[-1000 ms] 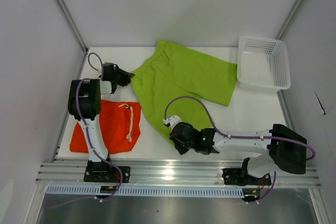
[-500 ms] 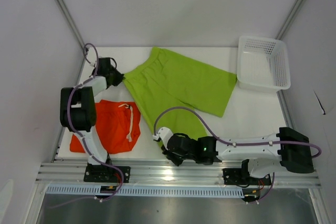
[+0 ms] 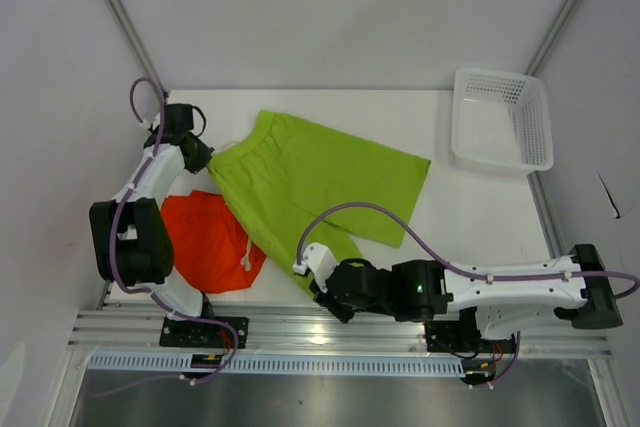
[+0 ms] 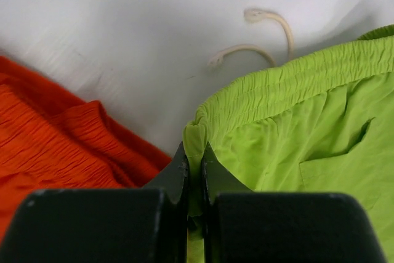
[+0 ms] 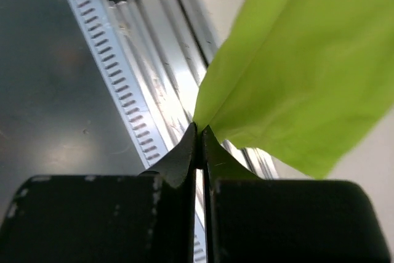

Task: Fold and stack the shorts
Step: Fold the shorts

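Note:
The lime green shorts (image 3: 310,182) lie spread across the middle of the table, their near-left edge over the orange-red shorts (image 3: 200,242) at the front left. My left gripper (image 3: 205,159) is shut on the left corner of the green waistband. In the left wrist view the elastic waistband (image 4: 289,75) is pinched between the left gripper's (image 4: 194,152) jaws, with orange-red fabric (image 4: 55,146) at the left. My right gripper (image 3: 318,292) is at the table's near edge, shut on a corner of the green leg hem. In the right wrist view the green cloth (image 5: 308,60) rises from the right gripper (image 5: 200,130).
A white mesh basket (image 3: 500,122) stands at the back right corner. A pale drawstring (image 4: 271,29) lies on the white table beyond the waistband. The slotted aluminium rail (image 5: 141,90) runs under the right gripper. Grey walls close in on both sides.
The left gripper shut on the waistband corner and moved left. The right gripper pulled the hem toward the near edge. The green shorts slid left, now overlapping the orange-red pair.

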### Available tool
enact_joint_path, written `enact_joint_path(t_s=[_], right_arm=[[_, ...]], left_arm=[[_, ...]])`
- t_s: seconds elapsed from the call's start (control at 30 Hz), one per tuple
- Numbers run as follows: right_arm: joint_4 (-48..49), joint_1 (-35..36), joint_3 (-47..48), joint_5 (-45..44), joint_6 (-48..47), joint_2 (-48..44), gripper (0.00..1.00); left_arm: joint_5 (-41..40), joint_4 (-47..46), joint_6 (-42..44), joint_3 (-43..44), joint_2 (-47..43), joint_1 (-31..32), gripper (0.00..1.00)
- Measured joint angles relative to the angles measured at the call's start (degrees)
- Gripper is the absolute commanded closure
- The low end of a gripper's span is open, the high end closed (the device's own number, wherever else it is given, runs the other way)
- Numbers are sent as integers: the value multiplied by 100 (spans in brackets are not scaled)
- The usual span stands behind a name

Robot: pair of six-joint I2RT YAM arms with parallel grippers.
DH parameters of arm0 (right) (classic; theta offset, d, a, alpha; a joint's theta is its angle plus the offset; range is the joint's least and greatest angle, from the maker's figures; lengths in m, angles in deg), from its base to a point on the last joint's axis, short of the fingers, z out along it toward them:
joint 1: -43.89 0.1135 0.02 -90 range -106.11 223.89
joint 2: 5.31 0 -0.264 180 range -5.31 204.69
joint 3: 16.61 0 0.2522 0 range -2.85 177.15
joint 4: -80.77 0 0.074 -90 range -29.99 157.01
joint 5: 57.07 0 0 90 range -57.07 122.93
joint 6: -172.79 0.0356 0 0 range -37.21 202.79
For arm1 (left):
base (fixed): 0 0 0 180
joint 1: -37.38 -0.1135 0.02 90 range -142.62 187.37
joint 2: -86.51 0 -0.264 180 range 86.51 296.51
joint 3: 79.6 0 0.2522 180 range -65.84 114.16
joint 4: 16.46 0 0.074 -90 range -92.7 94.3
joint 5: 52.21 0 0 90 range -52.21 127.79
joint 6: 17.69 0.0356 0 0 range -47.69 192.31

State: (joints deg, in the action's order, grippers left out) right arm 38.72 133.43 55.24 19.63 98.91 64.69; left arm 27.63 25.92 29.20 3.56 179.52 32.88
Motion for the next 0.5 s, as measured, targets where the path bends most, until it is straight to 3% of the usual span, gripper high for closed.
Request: enact_joint_path(t_s=[0.1,0.33,0.5], right_arm=[[-538,-509,271,-15,4,-109,100],[-1342,-3423,887,579,-313,-442,100],[-1456,-5066,1290,1447,-634,-260,100]], left_arm=[[-44,529,-107,382,0,-61,100],[-76,1580,-560,2249,332,-68,100],[-7,1899,-931,3230,693,-66,100]])
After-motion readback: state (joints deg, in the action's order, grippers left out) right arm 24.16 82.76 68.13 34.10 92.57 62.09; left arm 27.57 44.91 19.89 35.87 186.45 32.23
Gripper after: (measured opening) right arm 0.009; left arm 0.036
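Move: Each hand already pinches the green shorts, the left at a waistband corner and the right at the lifted leg's hem. The free leg's hem lies on the table about 30 cm ahead of the right hand, 24 cm to its right and 17 cm below; the red shorts are about 18 cm ahead and 24 cm left. From the left hand, that hem is 8 cm back and 53 cm right, the waistband's far end 21 cm ahead and 15 cm right, both about 11 cm lower. The right hand, keeping its pinch on the lifted hem, sweeps fast forward some 20 cm and about 13 cm to the right while rising about 6 cm, turning some 35 degrees clockwise as it carries that leg towards and over the free leg's hem. Meanwhile the left hand, still shut on the waistband corner, lifts it about 12 cm and then also reaches about 5 cm forward towards the far end of the table, so the cloth hangs up between both hands. ##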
